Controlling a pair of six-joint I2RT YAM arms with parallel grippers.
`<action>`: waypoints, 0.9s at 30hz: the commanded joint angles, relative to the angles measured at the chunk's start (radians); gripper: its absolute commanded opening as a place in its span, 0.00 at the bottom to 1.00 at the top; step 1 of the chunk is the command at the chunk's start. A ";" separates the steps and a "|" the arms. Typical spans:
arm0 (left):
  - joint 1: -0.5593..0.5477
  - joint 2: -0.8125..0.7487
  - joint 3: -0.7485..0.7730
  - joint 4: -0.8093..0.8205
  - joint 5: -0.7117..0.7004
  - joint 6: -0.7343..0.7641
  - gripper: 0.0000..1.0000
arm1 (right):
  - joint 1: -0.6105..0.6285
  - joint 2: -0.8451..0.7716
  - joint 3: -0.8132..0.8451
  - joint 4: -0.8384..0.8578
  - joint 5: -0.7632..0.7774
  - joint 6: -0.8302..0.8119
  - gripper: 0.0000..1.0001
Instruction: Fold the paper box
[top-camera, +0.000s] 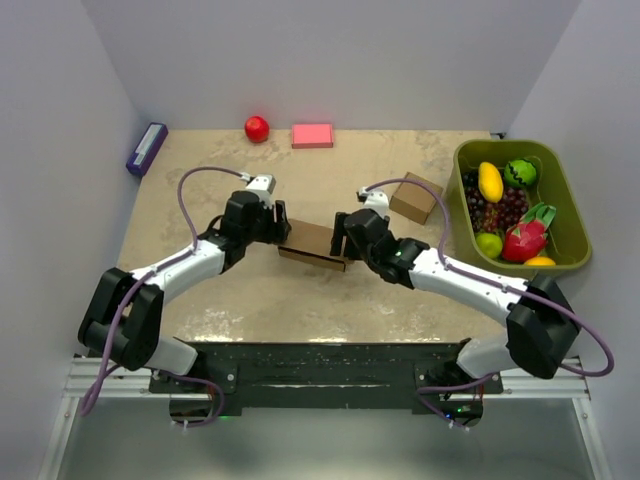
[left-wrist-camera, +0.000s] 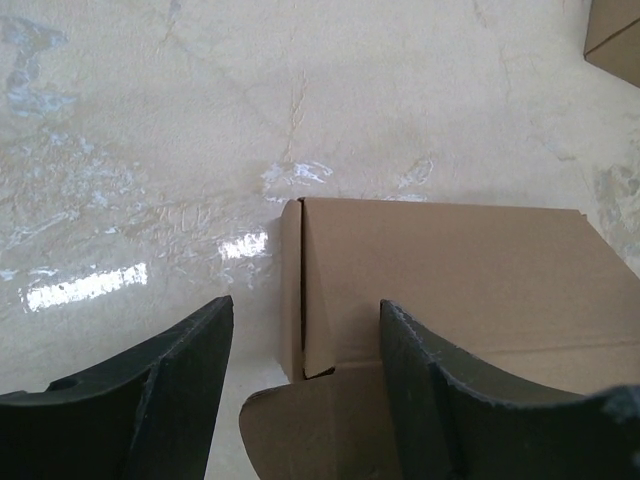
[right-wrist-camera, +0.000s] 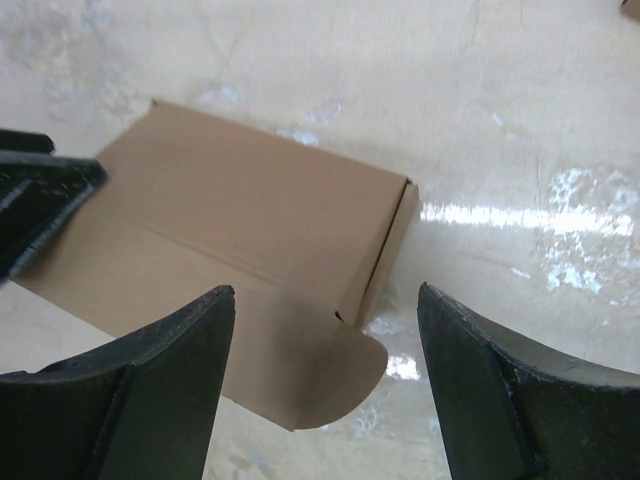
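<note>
The paper box (top-camera: 312, 245) lies mid-table as a low oblong of plain brown cardboard, its lid down. My left gripper (top-camera: 278, 232) is at its left end and my right gripper (top-camera: 342, 240) at its right end. In the left wrist view the open gripper (left-wrist-camera: 305, 330) straddles the box's (left-wrist-camera: 450, 280) end corner, with a rounded flap (left-wrist-camera: 310, 430) sticking out between the fingers. In the right wrist view the open gripper (right-wrist-camera: 325, 300) hangs over the box's (right-wrist-camera: 250, 210) other end, where a second rounded flap (right-wrist-camera: 340, 380) juts out. Neither gripper clamps the cardboard.
A smaller squarish cardboard box (top-camera: 416, 197) sits just right of the right gripper. A green basket (top-camera: 500, 146) of fruit stands at the right edge. Along the back lie a red apple (top-camera: 257, 128), a pink block (top-camera: 312, 135) and a purple object (top-camera: 146, 148).
</note>
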 joint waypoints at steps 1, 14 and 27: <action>0.006 -0.008 -0.056 0.050 -0.009 0.004 0.64 | 0.007 0.025 -0.053 -0.004 -0.064 0.032 0.76; 0.006 -0.071 -0.092 0.067 -0.021 -0.010 0.64 | -0.002 0.029 -0.038 -0.034 -0.072 0.030 0.76; 0.007 0.001 -0.115 0.113 0.004 -0.020 0.64 | -0.079 0.068 -0.109 0.050 -0.146 0.027 0.75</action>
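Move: The paper box's raised front flap has its middle about 5 cm back from the left hand, 6 cm to its right and 5 cm below it; from the right hand it is roughly 1 cm back, 6 cm left and 9 cm down. The box's middle is about 4 cm farther out than the flap's middle, level with it sideways. A closed brown carton stands some 13 cm ahead of the right hand and 16 cm to its right, about 12 cm lower. Bring both open grippers down and back together onto the lid's front flap to push it down: the right about 7 cm down and 3 cm back, tipping its fingers some 10 degrees lower, the left about 4.5 cm down, 2.5 cm back and slightly left. Then ease both up again by roughly 2 cm and a little forward, fingers still open. ##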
